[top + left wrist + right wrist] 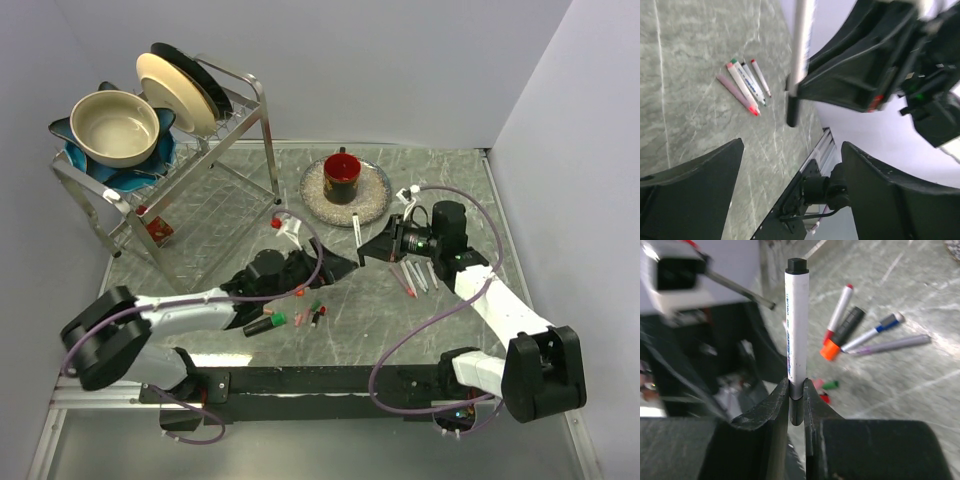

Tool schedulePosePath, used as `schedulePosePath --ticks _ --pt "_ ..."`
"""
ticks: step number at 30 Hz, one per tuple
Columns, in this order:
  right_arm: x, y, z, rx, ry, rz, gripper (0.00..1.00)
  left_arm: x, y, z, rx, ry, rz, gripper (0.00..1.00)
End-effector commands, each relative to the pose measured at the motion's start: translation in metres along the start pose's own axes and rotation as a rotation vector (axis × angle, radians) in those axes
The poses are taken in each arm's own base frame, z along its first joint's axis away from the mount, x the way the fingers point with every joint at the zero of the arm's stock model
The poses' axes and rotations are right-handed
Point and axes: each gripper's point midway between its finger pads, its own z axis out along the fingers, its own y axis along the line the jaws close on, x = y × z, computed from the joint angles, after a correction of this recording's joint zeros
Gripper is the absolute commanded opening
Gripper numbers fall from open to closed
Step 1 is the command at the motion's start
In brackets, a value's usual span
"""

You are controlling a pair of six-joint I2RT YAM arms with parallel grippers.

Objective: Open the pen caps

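Observation:
My right gripper (797, 405) is shut on a slim white pen (796, 325) and holds it upright above the table. The jaws pinch the pen's dark grey lower end (796, 412), and a small black tip (797, 264) tops it. The pen also shows in the top view (357, 232) and in the left wrist view (801, 45). My left gripper (790, 195) is open and empty, just left of the right gripper (368, 252). Loose pink (817, 384), green (831, 385) and red (825, 398) caps lie on the table below.
A black marker with an orange cap (844, 332) and several pens (880, 337) lie beside it. More uncapped pens (415, 275) lie right of centre. A dish rack (215, 200) stands back left, and a plate with a red mug (345, 185) stands behind.

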Motion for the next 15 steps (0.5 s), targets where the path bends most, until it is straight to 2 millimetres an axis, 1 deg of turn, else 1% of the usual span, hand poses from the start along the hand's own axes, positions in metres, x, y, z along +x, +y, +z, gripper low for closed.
schedulePosePath --ticks 1,2,4,5,7,15 --pt "-0.029 0.021 -0.002 -0.041 -0.106 0.079 0.0 -0.007 -0.036 0.019 0.129 0.018 0.04 0.82" --pt "-0.029 0.02 -0.001 -0.04 -0.104 0.086 0.0 -0.011 -0.042 0.023 0.136 0.016 0.047 0.79" --pt "-0.029 0.019 -0.001 -0.039 -0.102 0.099 0.0 -0.007 -0.035 0.03 0.106 0.036 0.063 0.76" --pt "-0.029 0.02 -0.001 -0.039 -0.102 0.097 0.0 -0.009 -0.038 0.033 0.11 0.035 0.068 0.73" --pt "-0.028 0.02 0.0 -0.042 -0.098 0.101 0.0 -0.006 -0.033 0.037 0.087 0.049 0.078 0.71" --pt "-0.024 0.022 0.0 -0.07 -0.077 0.113 0.0 -0.005 -0.026 0.049 0.055 0.057 0.103 0.56"
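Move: The white pen's black cap is some 5 cm right of the left hand, 2 cm ahead and about level; from the right hand, already pinching the pen beside the cap, it is about 3 cm back. Counted from the left hand and some 18 cm below, the orange-capped marker lies 12 cm left and 6 cm ahead, the loose caps 8 cm left and 7 cm back, and the uncapped pens 24 cm right and 6 cm ahead. Bring the left gripper about 4 cm right and 2 cm forward towards the black cap, dipping slightly, then rising a little, easing off as you arrive. Narrow its jaws from nearly wide open to a little over half, without clamping yet. Keep the pen pinched in the right fingers, lifting about 2 cm and tipping the fingertips slightly up. ##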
